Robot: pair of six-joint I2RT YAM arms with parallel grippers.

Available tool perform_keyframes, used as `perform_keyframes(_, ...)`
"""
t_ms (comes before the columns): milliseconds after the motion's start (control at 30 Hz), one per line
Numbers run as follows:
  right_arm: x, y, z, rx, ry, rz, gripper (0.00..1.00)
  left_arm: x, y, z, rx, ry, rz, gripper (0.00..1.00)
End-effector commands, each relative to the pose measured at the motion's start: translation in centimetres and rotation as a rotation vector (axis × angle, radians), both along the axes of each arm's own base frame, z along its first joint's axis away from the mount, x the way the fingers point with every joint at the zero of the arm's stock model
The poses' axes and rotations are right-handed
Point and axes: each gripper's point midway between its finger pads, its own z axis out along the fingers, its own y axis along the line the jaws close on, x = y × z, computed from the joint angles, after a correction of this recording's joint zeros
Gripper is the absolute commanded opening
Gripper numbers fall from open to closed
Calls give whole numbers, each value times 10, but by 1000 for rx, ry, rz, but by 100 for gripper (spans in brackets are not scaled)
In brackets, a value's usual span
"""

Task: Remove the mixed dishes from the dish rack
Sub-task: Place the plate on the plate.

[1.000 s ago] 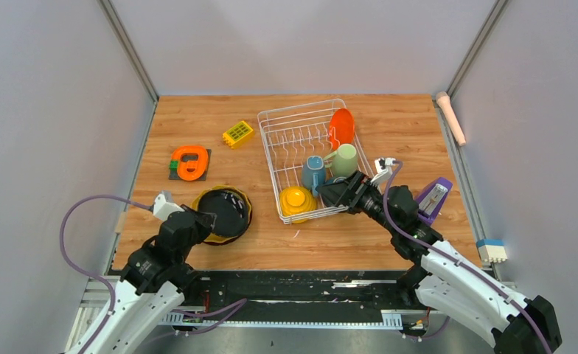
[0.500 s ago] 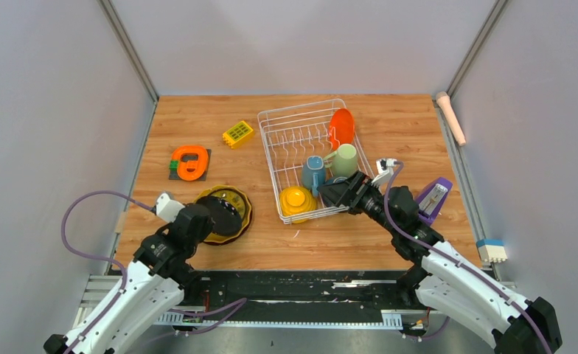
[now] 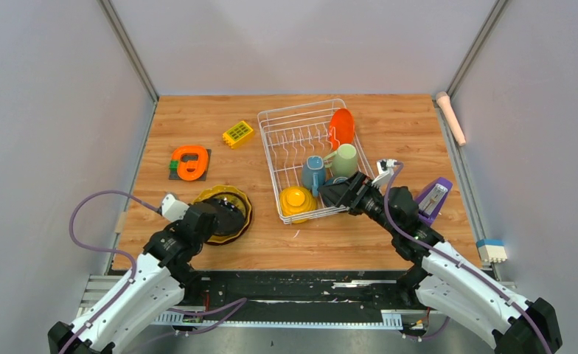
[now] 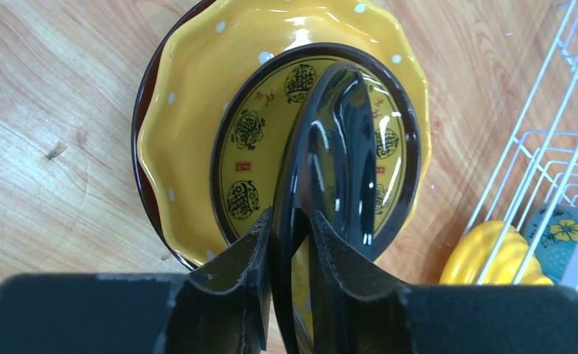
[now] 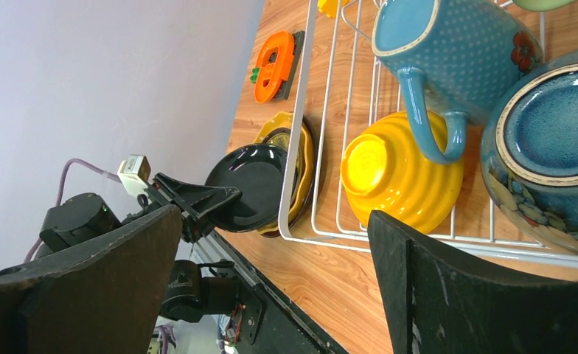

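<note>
The white wire dish rack (image 3: 301,106) holds an orange plate (image 3: 340,127), a pale green mug (image 3: 344,158), a blue mug (image 3: 314,172), a yellow bowl (image 3: 297,202) and a dark bowl (image 5: 548,140). Left of the rack, a yellow plate (image 4: 190,96) lies on a dark brown plate (image 4: 147,96). A glossy black plate (image 4: 338,147) leans tilted on them. My left gripper (image 4: 292,217) straddles its near rim, jaws slightly open, with a thin gap at the right finger. My right gripper (image 3: 329,193) stands wide open at the rack's near right corner, holding nothing.
A yellow studded brick (image 3: 238,133) and an orange round gadget (image 3: 190,162) lie left of the rack. A purple object (image 3: 433,198) sits right of my right arm. A pink cylinder (image 3: 450,116) lies at the table's right edge, and a white and blue block (image 3: 491,250) off it.
The left arm has lowered the black plate onto the yellow plate and drawn back a little. Its jaws have loosened around the rim. The right arm has not moved.
</note>
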Motion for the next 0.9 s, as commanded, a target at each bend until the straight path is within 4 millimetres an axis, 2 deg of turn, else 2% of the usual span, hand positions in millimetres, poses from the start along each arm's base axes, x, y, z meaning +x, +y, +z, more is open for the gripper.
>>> perform_keyframes(0,1,-3,13,28,-27,-23,100,6,-3,-4,-28,-9,34,35)
perform_keyframes(200,2,-5,14,28,-30,-37,100,7,-5,-5,-23,3,26,57)
perform_keyframes(400,4,-6,13,15,-27,-42,100,6,-4,-2,-22,1,29,67)
perform_keyframes(467,4,-6,12,10,-23,-45,100,5,-2,1,-18,-1,35,76)
perform_keyframes(500,5,-7,11,7,-21,-48,100,5,-1,4,-18,-8,39,85)
perform_keyframes(567,5,-7,10,5,-18,-53,100,4,2,7,-13,-12,44,96)
perform_keyframes(633,6,-8,9,4,-15,-58,100,3,4,10,-10,-18,47,99)
perform_keyframes(867,7,-7,5,-6,2,-61,100,0,7,13,-8,-26,45,100)
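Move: The left hand has the small black plate on edge between its barely parted fingers, just over the yellow plate stack; the stack's middle lies about 2 cm ahead, 4 cm right and 6 cm below. From that hand the yellow bowl is some 5 cm ahead and 24 cm right, and the orange pumpkin about 17 cm ahead, 6 cm left. From the idle right hand the stack is roughly 28 cm left, 5 cm back and 17 cm below. The left hand sinks a last 1.5 cm or so towards the plate stack, its fingers already spreading and tipping down only a few degrees, to let go of the upper, left-hand rim of the steeply tilted black plate. It then hangs nearly still while the fingers go on to fully open, and at the end eases about 1 cm straight back up, clear of the plate with one finger to either side. ##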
